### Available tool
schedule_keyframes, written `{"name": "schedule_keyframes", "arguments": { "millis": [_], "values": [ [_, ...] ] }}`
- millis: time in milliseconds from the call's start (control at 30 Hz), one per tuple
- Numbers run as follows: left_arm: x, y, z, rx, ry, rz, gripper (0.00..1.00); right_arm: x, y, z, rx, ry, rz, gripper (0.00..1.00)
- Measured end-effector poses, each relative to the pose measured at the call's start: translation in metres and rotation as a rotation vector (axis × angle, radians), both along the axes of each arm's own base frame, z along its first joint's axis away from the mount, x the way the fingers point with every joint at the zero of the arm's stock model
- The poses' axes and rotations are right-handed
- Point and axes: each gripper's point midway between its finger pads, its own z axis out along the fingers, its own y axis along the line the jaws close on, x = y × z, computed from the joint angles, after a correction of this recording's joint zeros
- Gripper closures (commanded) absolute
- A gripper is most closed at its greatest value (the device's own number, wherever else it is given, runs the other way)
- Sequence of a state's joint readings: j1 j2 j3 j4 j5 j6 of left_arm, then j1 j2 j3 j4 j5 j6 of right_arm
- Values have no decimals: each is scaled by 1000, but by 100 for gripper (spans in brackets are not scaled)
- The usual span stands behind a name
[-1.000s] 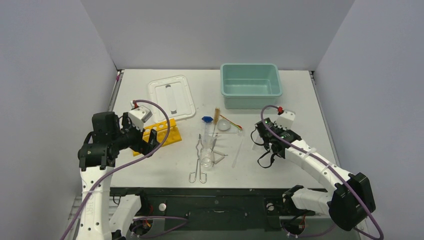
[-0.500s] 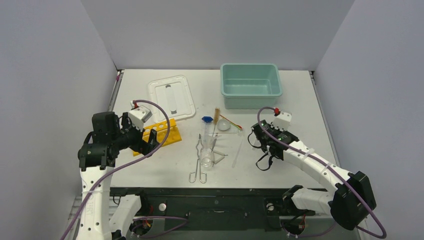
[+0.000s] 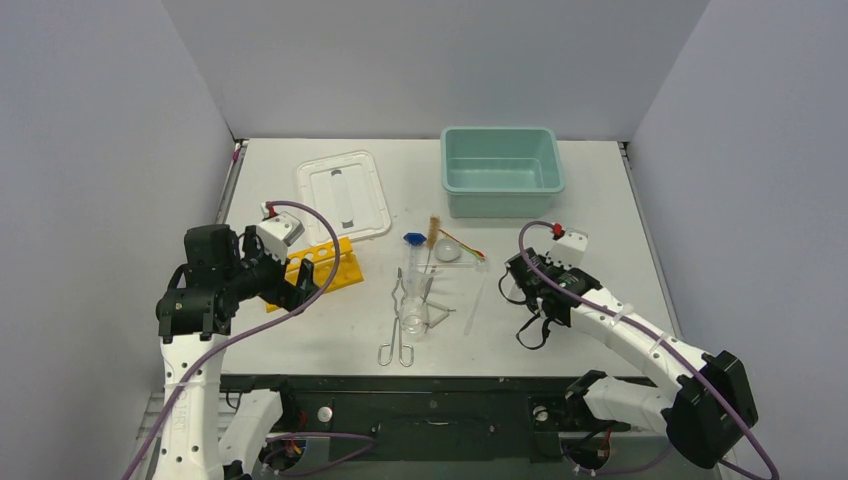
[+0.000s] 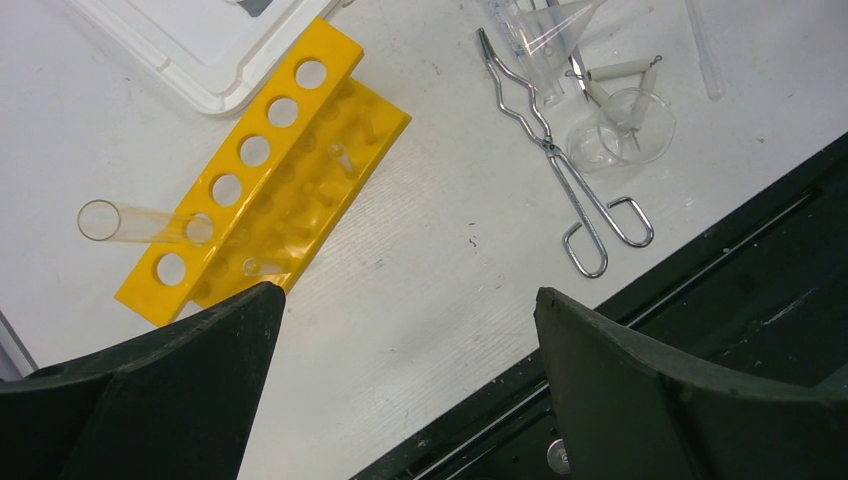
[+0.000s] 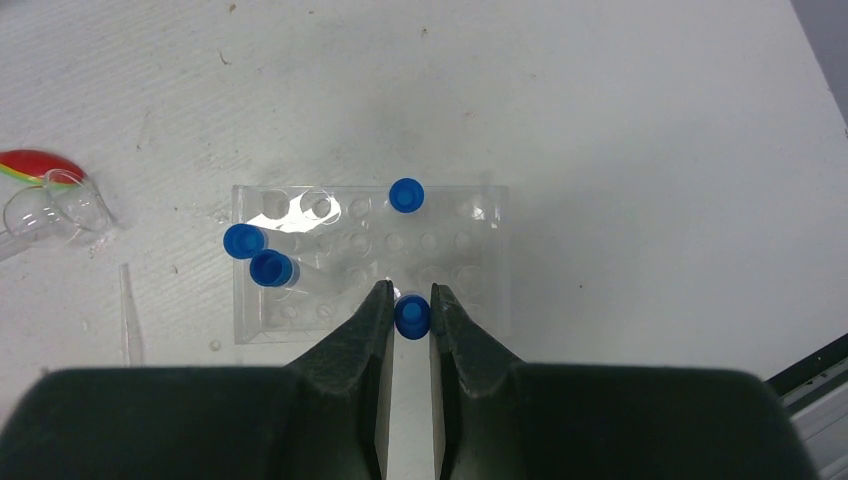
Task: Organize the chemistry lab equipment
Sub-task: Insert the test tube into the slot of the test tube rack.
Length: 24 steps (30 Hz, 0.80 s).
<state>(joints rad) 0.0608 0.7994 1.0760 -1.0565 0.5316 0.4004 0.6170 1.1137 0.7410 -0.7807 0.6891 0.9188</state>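
Note:
In the right wrist view my right gripper (image 5: 411,300) is shut on a blue-capped vial (image 5: 411,316), held at the near edge of a clear holed rack (image 5: 470,250). Three more blue-capped vials (image 5: 270,268) stand in that rack. My left gripper (image 4: 407,295) hangs open over bare table beside the yellow holed rack (image 4: 270,170), which holds a clear glass tube (image 4: 130,222). Metal tongs (image 4: 560,165) and a glass beaker (image 4: 635,125) lie to its right. A tan brush (image 3: 434,232) and a round dish (image 3: 448,250) lie mid-table.
A teal tub (image 3: 502,170) stands at the back right and a white lid (image 3: 343,193) lies at the back left. A clear measuring cylinder with a blue base (image 3: 412,239) lies by the brush. The table's black front edge (image 4: 700,300) runs close under the left gripper.
My right gripper has shifted slightly toward the near edge, still shut on the vial. The left arm has not moved.

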Motion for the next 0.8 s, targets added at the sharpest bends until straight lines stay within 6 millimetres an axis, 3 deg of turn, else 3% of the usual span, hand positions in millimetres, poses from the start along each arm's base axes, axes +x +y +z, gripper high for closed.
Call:
{"name": "schedule_keyframes", "arguments": {
  "millis": [300, 500, 800],
  "values": [
    [0, 1, 0, 3, -3, 3, 4, 4, 0, -2, -13, -5, -8, 99],
    [0, 1, 0, 8, -6, 4, 3, 2, 2, -10, -22, 35, -1, 79],
    [0, 2, 0, 10, -7, 5, 3, -3, 1, 4, 16, 1, 10, 68]
  ]
}}
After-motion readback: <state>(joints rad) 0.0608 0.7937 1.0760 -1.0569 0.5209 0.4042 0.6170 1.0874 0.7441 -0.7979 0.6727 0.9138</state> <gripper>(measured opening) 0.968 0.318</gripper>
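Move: The slot for the blue-capped test tube in the right fingers is almost directly below them, barely 1 cm ahead and 2 cm down. In the same clear rack, two capped tubes stand about 4 to 5 cm ahead and 5 cm left, another 4 cm ahead and 2 cm right. The rainbow spatula's end lies 9 cm ahead, 12 cm left. From the idle left hand, the slot is some 46 cm right, 5 cm ahead and 15 cm below. Lower the right gripper about 1 cm with the blue-capped tube still pinched, after easing it a touch forward, to put it into the clear rack's slot. Open the fingers to about a third to let go of the cap while low, then rise straight up some 1.5 cm, clear of the cap. ##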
